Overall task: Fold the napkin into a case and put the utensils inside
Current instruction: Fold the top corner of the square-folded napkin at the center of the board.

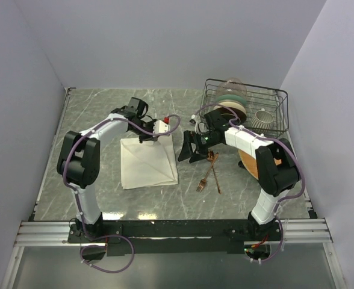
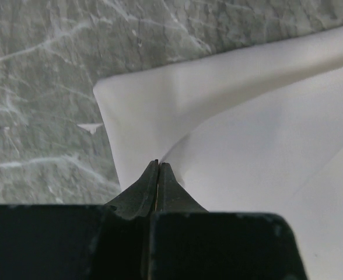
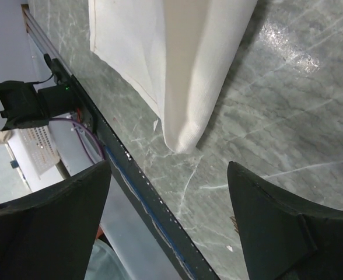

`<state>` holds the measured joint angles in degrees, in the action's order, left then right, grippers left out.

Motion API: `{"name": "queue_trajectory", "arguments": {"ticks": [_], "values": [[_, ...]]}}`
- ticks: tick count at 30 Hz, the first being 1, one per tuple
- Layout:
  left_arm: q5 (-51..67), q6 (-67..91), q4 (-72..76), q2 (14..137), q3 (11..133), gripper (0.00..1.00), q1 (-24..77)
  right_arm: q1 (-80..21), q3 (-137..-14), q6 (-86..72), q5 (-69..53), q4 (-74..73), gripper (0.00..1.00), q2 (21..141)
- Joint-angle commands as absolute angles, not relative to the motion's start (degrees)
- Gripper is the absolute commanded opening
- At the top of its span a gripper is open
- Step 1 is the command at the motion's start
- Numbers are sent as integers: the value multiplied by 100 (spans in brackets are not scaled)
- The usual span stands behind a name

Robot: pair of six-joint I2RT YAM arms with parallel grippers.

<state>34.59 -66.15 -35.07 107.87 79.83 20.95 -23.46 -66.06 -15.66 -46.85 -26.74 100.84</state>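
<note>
The cream-white napkin [image 1: 145, 164] lies left of centre on the marble table, with creases running down to its near right corner. My left gripper [image 1: 150, 137] is shut on the far right corner. In the left wrist view the left gripper [image 2: 158, 163] pinches a raised fold of the napkin [image 2: 247, 134]. My right gripper [image 1: 189, 148] hangs open just right of the napkin's right edge, holding nothing. In its wrist view the right gripper [image 3: 168, 165] is wide open above bare table near a napkin [image 3: 177, 58] corner. The copper fork and spoon [image 1: 209, 173] lie crossed to the right of the napkin.
A black wire rack [image 1: 267, 96] with plates and a ribbed bowl stands at the back right. An orange mat [image 1: 248, 162] lies partly under the right arm. The table's front rail [image 3: 130, 175] runs well away from the right gripper.
</note>
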Motion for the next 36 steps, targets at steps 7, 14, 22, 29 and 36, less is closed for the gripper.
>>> {"name": "queue_trajectory", "arguments": {"ticks": [7,14,22,29,36], "values": [[3577,-6917,-3463,11294,8683,1,2364,-2197,-6346,-1547,-4676,-2602,73,9774],[3604,-6873,-3516,11575,9044,1,2364,-2197,-6311,-1608,-4702,-2496,73,9791],[3647,-7005,-3638,11680,9140,1,2417,-2197,-6355,-1643,-4746,-2479,72,9870],[3647,-7338,-3744,11610,8992,1,2540,-2197,-6355,-1696,-4781,-2408,63,9940],[3612,-7348,-3674,11619,8930,1,2602,-2197,-6258,-1731,-4773,-2373,59,9879]]}}
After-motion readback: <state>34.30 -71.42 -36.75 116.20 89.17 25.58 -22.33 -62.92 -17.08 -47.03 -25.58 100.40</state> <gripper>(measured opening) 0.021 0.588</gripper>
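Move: The left hand already has the lifted corner of the napkin's top layer between shut fingers. It is bound for the far right corner of the square, about 7 cm to its right, 4 cm ahead and some 4 cm below. The napkin's near right corner lies about 16 cm back and 9 cm right of the left hand; the crossed fork and spoon, 11 cm back and 22 cm right. From the open right hand, the far right corner is roughly 11 cm ahead, 5 cm left and 6 cm lower. Still pinching the flap's corner, the left hand draws it rightward about 4.5 cm over the square towards its far right corner, sinking 1 cm. It first goes forward as well, then eases back a little while turning some 10 degrees clockwise. Beside the napkin, the right hand shifts about 1 cm right and down, its fingers closing part way on nothing. ##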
